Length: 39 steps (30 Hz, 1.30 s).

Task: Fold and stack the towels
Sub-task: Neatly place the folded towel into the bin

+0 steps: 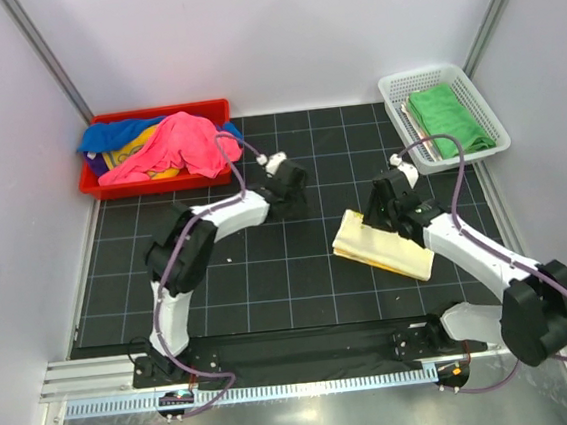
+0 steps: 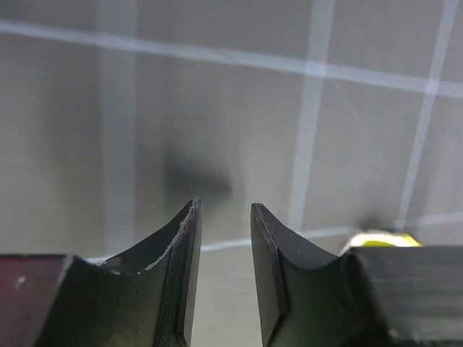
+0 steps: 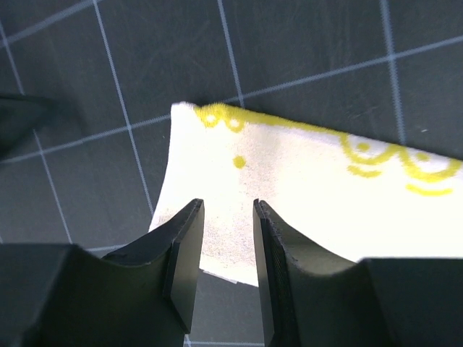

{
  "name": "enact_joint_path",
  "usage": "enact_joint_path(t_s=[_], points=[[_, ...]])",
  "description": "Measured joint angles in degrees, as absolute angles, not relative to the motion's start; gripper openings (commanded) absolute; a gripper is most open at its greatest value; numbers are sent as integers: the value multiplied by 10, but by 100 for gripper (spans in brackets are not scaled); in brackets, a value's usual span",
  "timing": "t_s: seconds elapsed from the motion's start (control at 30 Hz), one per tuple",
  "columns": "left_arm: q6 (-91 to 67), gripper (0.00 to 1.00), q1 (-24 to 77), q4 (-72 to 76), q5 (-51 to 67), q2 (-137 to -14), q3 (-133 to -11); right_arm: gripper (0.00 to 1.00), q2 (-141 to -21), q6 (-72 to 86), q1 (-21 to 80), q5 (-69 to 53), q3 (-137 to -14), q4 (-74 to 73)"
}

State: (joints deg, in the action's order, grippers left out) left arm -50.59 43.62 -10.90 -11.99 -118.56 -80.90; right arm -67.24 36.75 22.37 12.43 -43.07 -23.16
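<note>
A folded pale yellow towel lies on the black grid mat right of centre. In the right wrist view, its cream face with yellow stitching sits just below my right gripper, which hovers open over the towel's corner with nothing between the jaws. Seen from above, that right gripper is at the towel's far left end. My left gripper is apart from the towel, over bare mat at the centre. Its jaws stand open and empty. A folded green towel lies in the white basket.
A red tray at the back left holds a loose heap of pink, blue and yellow cloths. Grey walls close in the mat on both sides and the back. The arm bases sit on the rail at the near edge.
</note>
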Motion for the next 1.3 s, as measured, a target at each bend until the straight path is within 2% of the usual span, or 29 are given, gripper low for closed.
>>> enact_joint_path(t_s=[0.1, 0.23, 0.43, 0.73, 1.3], points=[[-496, 38, 394, -117, -124, -1142, -774, 41, -712, 380, 239, 124, -431, -221], [-481, 38, 389, -123, -124, -1086, -747, 41, -762, 394, 276, 137, -442, -221], [-465, 38, 402, -121, -117, -1043, -727, 53, -814, 407, 310, 168, -485, -225], [-458, 38, 388, -121, -105, -1035, -695, 61, -845, 418, 318, 197, -525, -257], [-447, 38, 362, -114, -87, -1002, -663, 60, -929, 435, 336, 213, -538, -257]])
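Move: The folded towel lies just beneath the right gripper. Its middle is about 4 cm back, 2 cm to the right and 9 cm below, and its left end is some 7 cm to the left and 1 cm back. The white bin stands roughly 28 cm ahead and 25 cm to the right of the right gripper. From the left gripper, the towel's middle is about 13 cm back, 19 cm to the right and slightly lower. Bring the right gripper down about 7 cm and left about 5 cm to the towel's left end. Open its fingers wider partway down, tipping them some 10 degrees steeper and rolling the hand's left side down about as much. Meanwhile draw the empty left gripper about 8 cm left and up some 5 cm, away from the towel. ##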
